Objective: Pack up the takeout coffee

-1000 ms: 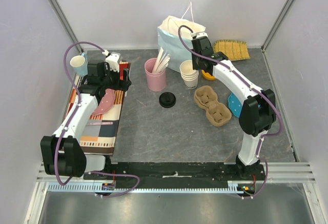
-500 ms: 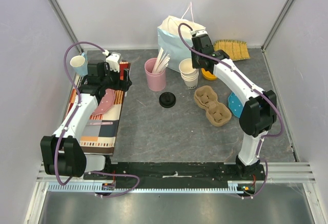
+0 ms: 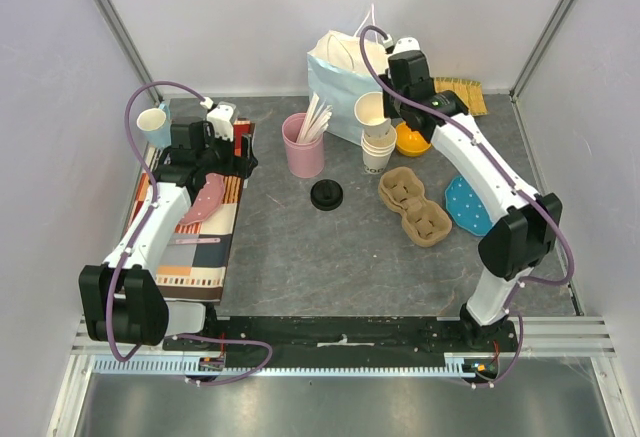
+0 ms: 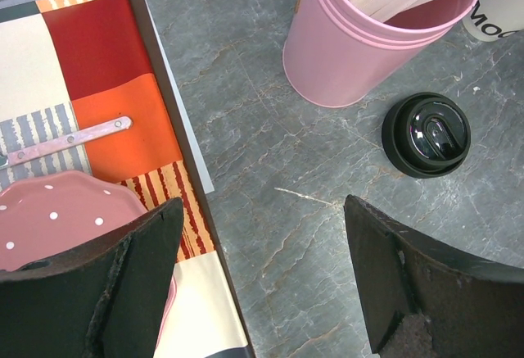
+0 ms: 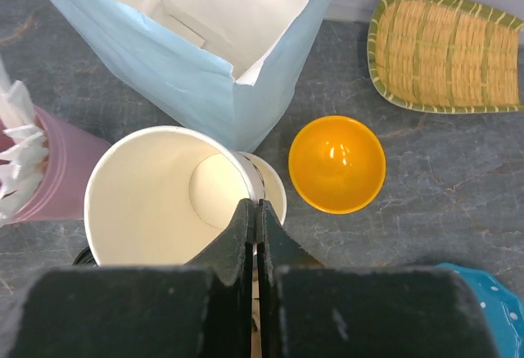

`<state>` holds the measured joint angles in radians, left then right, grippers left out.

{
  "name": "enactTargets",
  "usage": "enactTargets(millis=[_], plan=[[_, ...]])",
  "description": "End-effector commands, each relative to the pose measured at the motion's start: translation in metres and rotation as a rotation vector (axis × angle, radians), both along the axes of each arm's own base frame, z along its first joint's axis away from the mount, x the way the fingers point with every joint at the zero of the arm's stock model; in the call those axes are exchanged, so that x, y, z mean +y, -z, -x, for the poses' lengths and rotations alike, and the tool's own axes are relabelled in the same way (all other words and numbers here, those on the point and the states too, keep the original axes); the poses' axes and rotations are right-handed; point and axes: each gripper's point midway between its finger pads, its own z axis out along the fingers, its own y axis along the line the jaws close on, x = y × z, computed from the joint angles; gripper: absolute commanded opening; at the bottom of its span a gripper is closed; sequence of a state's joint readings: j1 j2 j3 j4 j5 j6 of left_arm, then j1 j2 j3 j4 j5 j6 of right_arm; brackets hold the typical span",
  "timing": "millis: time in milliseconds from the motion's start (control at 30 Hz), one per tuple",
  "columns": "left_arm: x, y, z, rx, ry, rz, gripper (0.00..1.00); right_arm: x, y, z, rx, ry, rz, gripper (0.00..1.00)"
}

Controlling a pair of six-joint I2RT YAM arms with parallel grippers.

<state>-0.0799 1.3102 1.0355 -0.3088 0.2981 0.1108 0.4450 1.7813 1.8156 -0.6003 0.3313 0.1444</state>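
Observation:
My right gripper is shut on the rim of a lidless white paper cup, one finger inside it and one outside. The cup hangs tilted just above the stack of white cups. A round black lid lies alone on the table. Behind the stack the pale blue paper bag stands open. A takeout coffee with its lid on is out of view. My left gripper is open and holds nothing, above the placemat's right edge.
A pink cup of stirrers stands left of the stack. A cardboard cup carrier, an orange bowl, a blue dotted plate and a bamboo tray are on the right. Left: placemat, pink plate, light blue mug.
My right gripper has risen with the top cup, pulling it off the stack. The right arm has swung to the right, uncovering the orange bowl and blue plate. The left arm has not moved.

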Motion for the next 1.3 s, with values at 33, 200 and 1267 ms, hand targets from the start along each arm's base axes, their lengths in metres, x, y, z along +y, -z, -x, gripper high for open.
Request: enactTargets(millis=[33,200,1267], plan=[[-0.005,-0.019,0.001,-0.036,0.033,0.019,0.86,0.007,-0.082,0.015,-0.163,-0.094,-0.083,0.00],[-0.008,-0.023,0.003,-0.026,0.048,0.029,0.85,0.018,-0.123,0.046,-0.235,-0.227,-0.129,0.00],[0.001,-0.026,0.021,-0.017,0.035,-0.022,0.84,0.221,0.098,0.207,0.231,-0.864,-0.096,0.00]])
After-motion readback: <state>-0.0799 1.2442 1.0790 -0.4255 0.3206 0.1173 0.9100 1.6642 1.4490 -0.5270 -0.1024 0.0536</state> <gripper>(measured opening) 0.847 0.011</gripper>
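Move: The right hand already pinches one paper cup by its wall; the bare table it is bound for lies about 24 cm back, 23 cm left and 22 cm below. The remaining cup stack stands almost beneath it, 2 cm left; the black lid is some 8 cm back and 16 cm left, the cup carrier 12 cm back and 9 cm right. From the left hand that spot is roughly 15 cm back, 15 cm right and 14 cm down. Keeping its pinch on the cup wall, the right hand first rises about 13 cm up from the cup stack while starting back and left, then swings on over the table's middle to the bare patch on the near-left side of the black lid, some 21 cm back and 20 cm left in all, turning about 50 degrees counter-clockwise and sinking steeply over the second half to end 9 cm lower than it began. The left hand, fingers still open and empty, draws back and up by a couple of centimetres each. ##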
